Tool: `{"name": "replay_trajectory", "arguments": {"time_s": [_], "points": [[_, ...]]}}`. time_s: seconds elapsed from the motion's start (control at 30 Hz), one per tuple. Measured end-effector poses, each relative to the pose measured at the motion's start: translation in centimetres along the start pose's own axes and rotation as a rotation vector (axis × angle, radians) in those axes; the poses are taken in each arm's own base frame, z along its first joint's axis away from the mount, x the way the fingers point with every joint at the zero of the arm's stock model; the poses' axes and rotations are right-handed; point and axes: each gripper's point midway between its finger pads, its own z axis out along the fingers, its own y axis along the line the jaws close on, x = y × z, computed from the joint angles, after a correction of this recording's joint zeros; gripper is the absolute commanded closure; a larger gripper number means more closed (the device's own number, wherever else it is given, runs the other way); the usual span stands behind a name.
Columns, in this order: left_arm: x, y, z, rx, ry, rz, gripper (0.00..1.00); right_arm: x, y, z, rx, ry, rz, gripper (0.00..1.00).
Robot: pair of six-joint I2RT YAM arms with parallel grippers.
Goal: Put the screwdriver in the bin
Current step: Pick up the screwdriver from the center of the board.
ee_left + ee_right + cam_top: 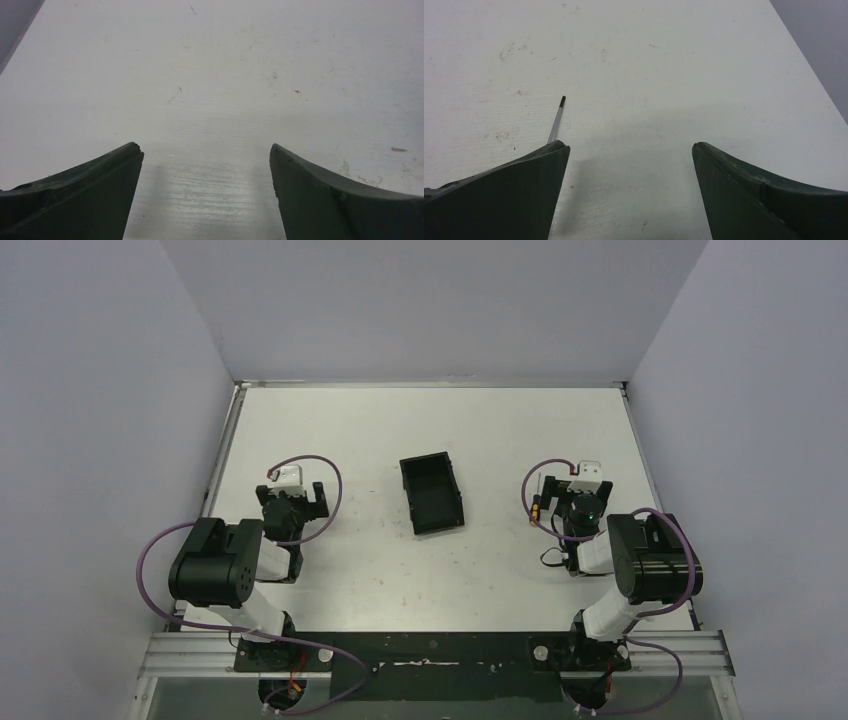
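Observation:
The screwdriver (537, 508) lies on the white table at the right, its yellow-orange handle just left of my right gripper (566, 488). In the right wrist view only its slim shaft (556, 119) shows, pointing away past the left fingertip (549, 155); the handle is hidden under that finger. My right gripper (630, 150) is open and empty, low over the table, with the screwdriver outside the jaws. The black bin (432, 495) sits empty at the table's middle. My left gripper (292, 495) is open and empty over bare table, also seen in the left wrist view (206, 150).
The white table (430, 420) has grey walls on three sides. Its right edge (809, 65) shows in the right wrist view. Purple cables loop around both arms.

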Motion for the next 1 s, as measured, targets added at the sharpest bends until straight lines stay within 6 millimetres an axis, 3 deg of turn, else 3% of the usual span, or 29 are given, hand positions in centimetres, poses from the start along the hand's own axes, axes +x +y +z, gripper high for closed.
{"name": "replay_trajectory", "arguments": {"time_s": [0.47, 0.73, 1.0], "points": [[0.0, 0.0, 0.0, 0.000, 0.000, 0.000, 0.03, -0.6, -0.1, -0.3, 0.000, 0.000, 0.001, 0.00], [0.0, -0.1, 0.0, 0.003, 0.000, 0.000, 0.03, -9.7, -0.6, -2.7, 0.006, -0.179, 0.100, 0.00], [0.0, -0.1, 0.0, 0.004, 0.000, 0.000, 0.03, -19.4, 1.1, -3.6, -0.108, -0.193, 0.176, 0.00]]}}
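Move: The screwdriver lies on the board just left of my right gripper: its middle is about 7 cm to the left, roughly level fore and aft, and some 5 cm below, with its tip pointing forward. The black bin stands about 27 cm to the left of my right hand, 2 cm farther out and roughly 4 cm below. From my left hand, the screwdriver is about 48 cm to the right, level fore and aft. I lift my right hand almost straight up from its low resting place beside the screwdriver, about 20 cm and quickly once I start, easing slightly left only near the top. On the way my fingertips tip up some 10 degrees, towards level, and my left finger side rises about as much; the fingers stay wide open and empty. ##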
